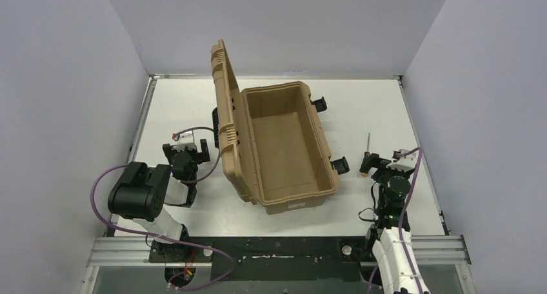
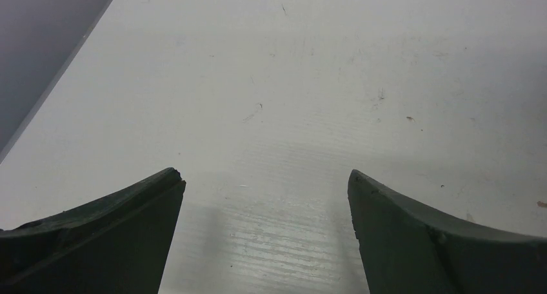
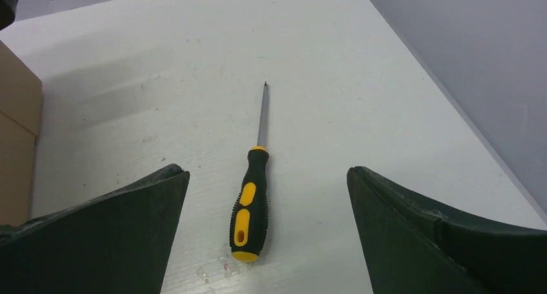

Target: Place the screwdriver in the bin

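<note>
The screwdriver (image 1: 366,158) has a black-and-yellow handle and a thin silver shaft. It lies flat on the white table to the right of the bin, its tip pointing away from the arms. In the right wrist view the screwdriver (image 3: 249,200) lies between my right fingers, touching neither. My right gripper (image 1: 380,162) (image 3: 268,178) is open and low over the handle. The bin (image 1: 278,144) is a tan case in mid-table, its ribbed lid standing open on the left side, and nothing lies inside. My left gripper (image 1: 186,153) (image 2: 266,178) is open and empty over bare table, left of the bin.
Black latches (image 1: 340,166) stick out from the bin's right wall, close to the screwdriver. The bin's corner (image 3: 16,123) shows at the left of the right wrist view. White enclosure walls close in the table on three sides. The right wall (image 3: 477,62) is near the screwdriver.
</note>
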Robot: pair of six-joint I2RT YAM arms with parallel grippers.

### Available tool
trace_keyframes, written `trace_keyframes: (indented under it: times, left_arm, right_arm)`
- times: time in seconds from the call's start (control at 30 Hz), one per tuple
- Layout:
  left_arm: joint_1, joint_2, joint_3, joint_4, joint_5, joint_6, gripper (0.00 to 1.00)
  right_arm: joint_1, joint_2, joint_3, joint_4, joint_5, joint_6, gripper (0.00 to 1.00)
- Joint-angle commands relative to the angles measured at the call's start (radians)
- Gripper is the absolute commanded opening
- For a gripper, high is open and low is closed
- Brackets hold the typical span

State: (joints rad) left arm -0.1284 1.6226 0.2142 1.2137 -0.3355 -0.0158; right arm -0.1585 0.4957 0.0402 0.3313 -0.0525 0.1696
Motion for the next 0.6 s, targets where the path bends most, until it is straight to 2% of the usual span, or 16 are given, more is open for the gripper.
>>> trace_keyframes:
  times: [0.0,0.1,0.17,0.43,0.57]
  left_arm:
    - [0.007,-0.006,0.025,0.033,0.01,-0.005,0.97]
    - [0.007,-0.003,0.025,0.035,0.008,-0.003,0.97]
    - [0.006,-0.003,0.025,0.036,0.007,0.0,0.97]
    - [0.006,-0.005,0.025,0.033,0.007,-0.003,0.97]
    - [0.004,-0.005,0.025,0.034,0.007,-0.004,0.97]
  right_arm:
    - [-0.004,0.05,0.04,0.113,0.031,0.011,1.0]
    - [-0.004,0.124,0.161,0.05,0.087,0.067,1.0]
    - [-0.004,0.201,0.281,-0.058,0.117,0.106,1.0]
    - [-0.003,0.765,0.848,-0.647,-0.001,0.012,1.0]
    - [-0.001,0.971,1.017,-0.816,-0.011,0.002,0.96]
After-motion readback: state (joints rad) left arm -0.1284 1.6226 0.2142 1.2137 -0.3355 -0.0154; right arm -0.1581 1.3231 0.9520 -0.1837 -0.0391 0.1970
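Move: The screwdriver lies on the table, blade pointing away, its middle about 10 cm ahead of the right hand, 1 cm to its left and some 11 cm below. The bin's middle is about 27 cm to the left and 10 cm ahead of that hand, some 6 cm lower, with the bin's near latch roughly 12 cm left and 3 cm ahead. From the left hand, the screwdriver is about 58 cm to the right and 2 cm ahead. Above the screwdriver, touching nothing, the right hand swings forward about 12 cm along the tool's length, slowly at first and then fast. It climbs some 7 cm and then starts to sink, while the wrist tips the fingers down by about 25 degrees. The fingers stay wide open. ##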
